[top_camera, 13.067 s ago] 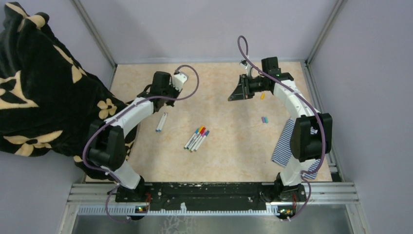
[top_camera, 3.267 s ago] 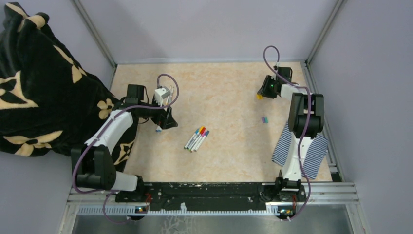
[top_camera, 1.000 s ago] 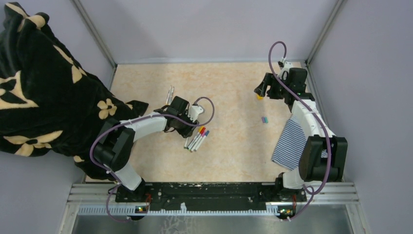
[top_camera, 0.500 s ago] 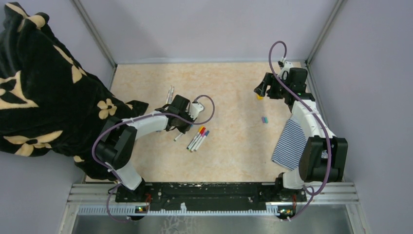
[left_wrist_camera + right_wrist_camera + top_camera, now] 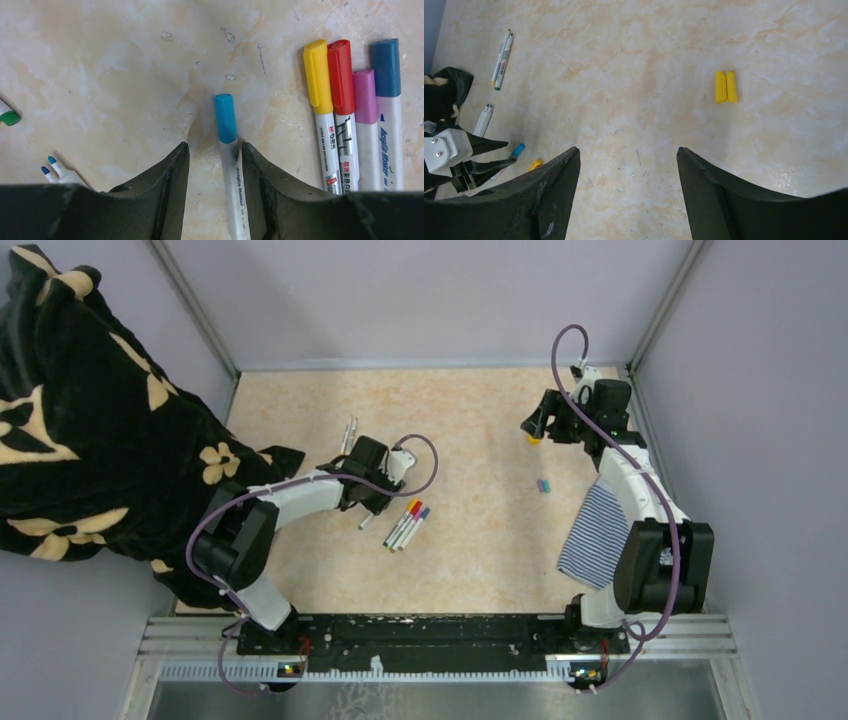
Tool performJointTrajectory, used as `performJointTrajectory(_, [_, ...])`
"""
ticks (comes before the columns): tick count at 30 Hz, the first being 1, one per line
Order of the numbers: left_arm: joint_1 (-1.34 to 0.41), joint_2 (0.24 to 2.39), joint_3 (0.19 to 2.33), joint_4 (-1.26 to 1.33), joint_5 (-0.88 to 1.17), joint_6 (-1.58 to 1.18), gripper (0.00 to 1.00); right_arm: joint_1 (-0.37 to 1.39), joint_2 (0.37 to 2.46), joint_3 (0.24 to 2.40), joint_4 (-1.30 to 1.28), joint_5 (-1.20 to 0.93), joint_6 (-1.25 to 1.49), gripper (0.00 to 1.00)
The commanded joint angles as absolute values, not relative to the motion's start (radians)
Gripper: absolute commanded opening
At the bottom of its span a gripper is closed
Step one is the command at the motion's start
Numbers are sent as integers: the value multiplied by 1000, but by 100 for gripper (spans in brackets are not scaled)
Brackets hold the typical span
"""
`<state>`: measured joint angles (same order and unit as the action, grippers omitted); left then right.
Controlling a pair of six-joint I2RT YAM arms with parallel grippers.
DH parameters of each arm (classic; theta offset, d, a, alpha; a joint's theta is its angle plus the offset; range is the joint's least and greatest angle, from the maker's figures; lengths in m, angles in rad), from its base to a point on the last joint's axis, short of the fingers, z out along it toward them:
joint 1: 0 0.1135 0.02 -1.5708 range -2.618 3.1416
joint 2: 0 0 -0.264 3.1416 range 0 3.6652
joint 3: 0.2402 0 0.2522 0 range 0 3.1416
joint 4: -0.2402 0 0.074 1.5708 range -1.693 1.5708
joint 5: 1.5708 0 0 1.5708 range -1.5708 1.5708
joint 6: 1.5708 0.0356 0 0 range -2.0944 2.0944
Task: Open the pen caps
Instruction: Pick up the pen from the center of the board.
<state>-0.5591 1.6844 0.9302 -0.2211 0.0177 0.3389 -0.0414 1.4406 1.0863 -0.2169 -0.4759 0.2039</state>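
A white pen [image 5: 234, 190] with a light blue pen cap [image 5: 225, 118] lies on the table between the fingers of my left gripper [image 5: 214, 145]. The gripper is open: the barrel rests against the right finger, with a gap to the left one. Just right of it lie several capped pens with yellow [image 5: 318, 75], red [image 5: 341, 70], pink and dark blue caps. From above, my left gripper [image 5: 372, 502] sits left of that pen group [image 5: 407, 523]. My right gripper [image 5: 626, 150] hangs open and holds nothing, near two loose yellow caps [image 5: 726, 86].
Two uncapped pens [image 5: 349, 430] lie at the back left, and two more show their blue tips [image 5: 54, 167]. Small loose caps [image 5: 543, 485] lie right of centre. A striped cloth [image 5: 600, 530] lies under the right arm. A black floral blanket [image 5: 90, 410] covers the left side.
My left gripper pulled the light-blue-capped pen left, away from the group, and its jaws now stand apart around it. The right arm has also moved.
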Motion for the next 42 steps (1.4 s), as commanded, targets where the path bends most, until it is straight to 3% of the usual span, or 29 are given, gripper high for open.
performJointTrajectory(1, [-547,1690,890,-325,11,356,49,-37,1395,1088,-168,-496,204,70])
performJointTrajectory(16, [-540,1686,810,-368,66,376,42,-37,1397,1083,-162,-507,208,69])
performJointTrajectory(27, [-539,1727,824,-355,46,368,1,-37,1403,1078,-155,-523,213,69])
performJointTrajectory(42, [-522,1653,999,-345,54,409,0,-17,1431,1072,-101,-767,264,72])
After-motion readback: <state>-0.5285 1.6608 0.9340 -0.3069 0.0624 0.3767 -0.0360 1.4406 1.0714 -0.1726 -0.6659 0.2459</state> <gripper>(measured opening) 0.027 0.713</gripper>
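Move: The blue-capped pen lies almost under the left hand, its middle about 2 cm back, level sideways and roughly 1 cm below, nearer the right-hand fingertip. The row of capped pens lies some 10 cm to the hand's right and 5 cm back. An uncapped white pair is about 12 cm to its left and 3 cm ahead. From the right hand the pen is roughly 42 cm left, 11 cm back and 18 cm below. The left fingers shut on the white barrel of the blue-capped pen near its middle, pinching it from both sides, after the open hand has eased about 2 cm back and slightly down onto it; the hand then starts up by under a centimetre, drifting forward and left. Late on, the open, empty right hand swings about 3 cm left with a little back and up, turning some 10 degrees counter-clockwise, towards the pen. ##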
